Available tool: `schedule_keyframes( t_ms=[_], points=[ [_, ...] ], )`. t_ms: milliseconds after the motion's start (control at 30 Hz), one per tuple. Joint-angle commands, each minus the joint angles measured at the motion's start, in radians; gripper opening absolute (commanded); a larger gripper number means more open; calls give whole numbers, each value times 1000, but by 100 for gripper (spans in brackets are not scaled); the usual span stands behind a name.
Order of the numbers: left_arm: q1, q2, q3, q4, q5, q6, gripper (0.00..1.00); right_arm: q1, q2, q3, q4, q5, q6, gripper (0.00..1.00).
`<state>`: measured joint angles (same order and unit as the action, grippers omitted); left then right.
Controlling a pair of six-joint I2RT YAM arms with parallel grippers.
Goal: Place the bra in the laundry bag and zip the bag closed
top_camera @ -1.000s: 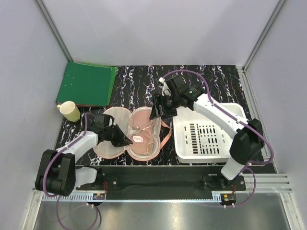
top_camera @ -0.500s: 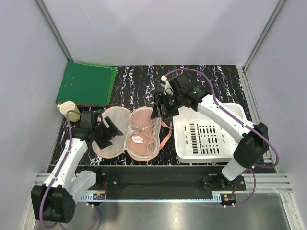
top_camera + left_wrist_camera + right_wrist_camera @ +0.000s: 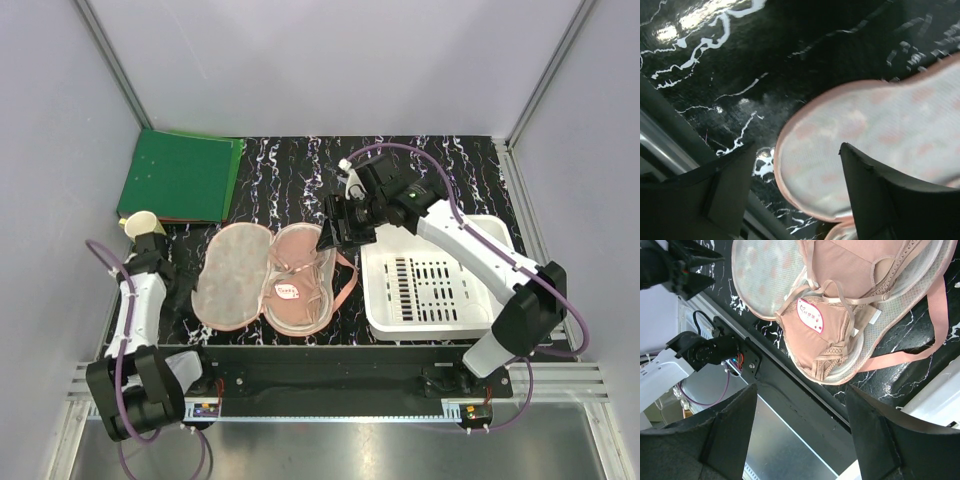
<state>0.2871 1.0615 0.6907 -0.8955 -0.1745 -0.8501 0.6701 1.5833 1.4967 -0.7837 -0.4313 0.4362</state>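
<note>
The laundry bag (image 3: 235, 275) lies open flat on the black marbled table, mesh lining up. The dusty-pink bra (image 3: 300, 282) lies folded in its right half; the left half is empty. In the right wrist view the bra (image 3: 830, 315) with its white label sits in the mesh shell (image 3: 765, 275). My left gripper (image 3: 182, 292) is open and empty, just left of the bag's left half, whose rim (image 3: 805, 165) shows between its fingers. My right gripper (image 3: 335, 235) is open and empty, raised over the bag's far right end.
The bag's pink loop strap (image 3: 345, 290) lies on the table between the bag and a white slotted basket (image 3: 430, 280) at the right. A green folder (image 3: 180, 175) and a pale yellow cup (image 3: 147, 228) are at the far left. The table's front rail (image 3: 790, 405) runs below the bag.
My left gripper has drawn back to the left, off the bag's left half, and its arm has swung to the table's left edge. The right gripper has barely shifted.
</note>
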Motion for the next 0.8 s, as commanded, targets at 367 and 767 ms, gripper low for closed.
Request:
schedule_keyframes(
  t_ms=[367,767],
  points=[
    [53,83,-206,293,63,-9,48,-6,-52,8,-5,-24,-27,79],
    [37,-86,-142,251,72,77,0,-6,-57,-30,-22,-44,-19,79]
  ],
)
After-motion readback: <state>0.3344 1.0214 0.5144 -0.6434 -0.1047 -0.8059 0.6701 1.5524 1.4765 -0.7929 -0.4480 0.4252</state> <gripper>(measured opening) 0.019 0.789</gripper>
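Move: The outer left edge of the laundry bag's open lid lies nearly under the left hand, about 5 cm below and 1 cm to the right. The bra, lying in the bag's other half, is some 25 cm to the right of this hand and about 1 cm farther out; the mug stands around 12 cm ahead and 8 cm to its left. From the right hand the lid edge is roughly 36 cm to the left, 7 cm back and 21 cm below. The bag lid's outer edge is pinched by the left fingers: the hand sinks about 5 cm with the fingers open, drawing back 2 cm on the way, then slides forward again level over the table, closing until the edge is nipped between the fingertips. It then rises some 1.5 cm, fingers pointing down throughout and keeping shut on the edge. ##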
